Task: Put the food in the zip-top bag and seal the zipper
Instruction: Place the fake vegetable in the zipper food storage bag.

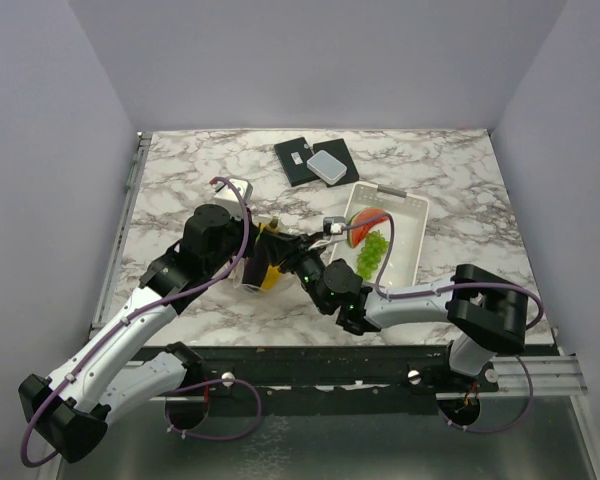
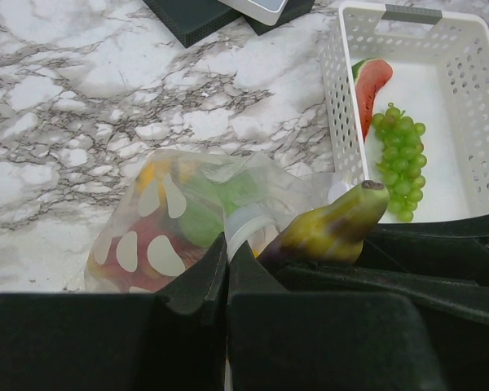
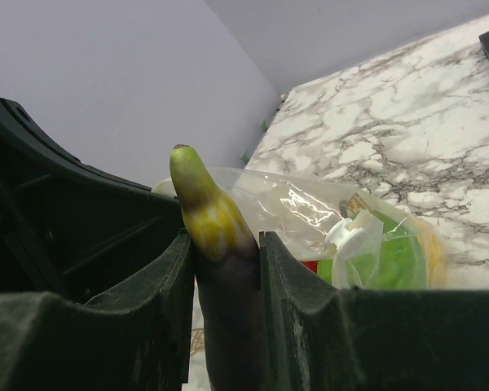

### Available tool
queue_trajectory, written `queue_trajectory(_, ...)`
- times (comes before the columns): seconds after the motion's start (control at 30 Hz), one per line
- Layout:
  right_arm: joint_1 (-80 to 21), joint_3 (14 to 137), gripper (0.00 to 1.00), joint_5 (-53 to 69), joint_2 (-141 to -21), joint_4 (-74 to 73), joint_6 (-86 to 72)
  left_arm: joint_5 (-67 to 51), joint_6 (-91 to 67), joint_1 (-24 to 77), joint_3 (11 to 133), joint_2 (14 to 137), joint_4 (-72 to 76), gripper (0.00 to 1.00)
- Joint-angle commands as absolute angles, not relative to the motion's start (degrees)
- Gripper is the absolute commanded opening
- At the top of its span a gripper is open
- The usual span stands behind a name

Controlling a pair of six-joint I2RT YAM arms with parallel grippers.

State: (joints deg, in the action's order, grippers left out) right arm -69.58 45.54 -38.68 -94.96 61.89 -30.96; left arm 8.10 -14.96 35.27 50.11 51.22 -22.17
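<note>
The clear dotted zip-top bag (image 2: 175, 224) is held up by its mouth with red, green and yellow food showing through it. My left gripper (image 2: 226, 248) is shut on the bag's mouth edge by the white zipper strip (image 2: 248, 228). My right gripper (image 3: 226, 240) is shut on the purple eggplant (image 3: 216, 232), whose yellow-green tip points up beside the bag's mouth (image 3: 310, 204). In the top view both grippers, left (image 1: 263, 255) and right (image 1: 292, 262), meet at the bag. The watermelon slice (image 2: 373, 81) and green grapes (image 2: 401, 163) lie in the white basket (image 2: 473, 32).
The white perforated basket (image 1: 412, 215) stands to the right of the bag. Two black pads (image 1: 302, 160) with a grey box (image 1: 328, 165) on them lie at the back. A small white part (image 1: 238, 188) sits on the left arm.
</note>
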Motion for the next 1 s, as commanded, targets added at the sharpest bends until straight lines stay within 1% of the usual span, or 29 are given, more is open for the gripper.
queue_trajectory(0.0, -70.5, 45.8, 0.09, -42.5, -95.4, 61.4, -33.6, 6.7, -15.3, 35.3, 49.7, 50.5, -20.6, 0.0)
queue_trajectory(0.07, -70.6, 45.3, 0.15, -42.3, -94.3, 59.9, -33.7, 6.8, -15.3, 35.3, 49.7, 50.4, -20.6, 0.0)
queue_trajectory(0.13, -70.6, 44.4, 0.18, -41.6, -93.2, 59.3, -33.8, 6.7, -15.2, 35.2, 49.7, 50.3, -20.6, 0.0)
queue_trajectory(0.2, -70.6, 43.2, 0.23, -40.9, -92.2, 58.6, -34.2, 6.8, -15.2, 35.2, 49.7, 50.3, -20.7, 0.0)
queue_trajectory(0.27, -70.6, 42.0, 0.3, -39.9, -91.1, 58.3, -34.8, 6.8, -15.2, 35.2, 49.7, 50.2, -20.6, 0.0)
queue_trajectory(0.37, -70.6, 39.7, 0.44, -39.4, -89.3, 58.2, -35.9, 6.9, -15.2, 35.2, 49.7, 50.3, -20.6, 0.0)
queue_trajectory(0.57, -70.6, 36.6, 0.59, -38.4, -85.5, 57.2, -36.3, 6.8, -15.1, 35.3, 49.7, 50.6, -20.6, 0.0)
queue_trajectory(0.73, -70.6, 34.8, 0.65, -37.5, -81.8, 55.1, -35.8, 7.0, -15.0, 35.2, 49.7, 50.7, -20.7, 0.0)
queue_trajectory(0.8, -70.6, 34.7, 0.66, -37.6, -79.5, 51.8, -35.0, 7.1, -15.0, 35.2, 49.7, 50.7, -20.7, 0.0)
queue_trajectory(0.97, -70.6, 37.7, 0.67, -40.1, -73.8, 34.4, -34.7, 7.0, -15.0, 35.3, 49.7, 50.8, -20.7, 0.0)
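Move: My right fingers still grip the eggplant near its stem. Its lower end hangs into the bag, whose middle lies about 3 cm ahead, 3 cm left and 7 cm below. The green vegetable in the bag is some 6 cm straight ahead, the yellow one about 4 cm back and 1 cm left, both well below. From my left fingers, shut on the bag's rim, the bag's middle is roughly 3 cm ahead, 1 cm right and 7 cm down. I let go of the eggplant over the bag: after easing down under 1 cm, my right fingers spread to about two-thirds open while the hand draws away to the right and somewhat back, about 6 cm in all, nearly level, away from my left hand. My left hand stays put and keeps its pinch on the bag's rim. ##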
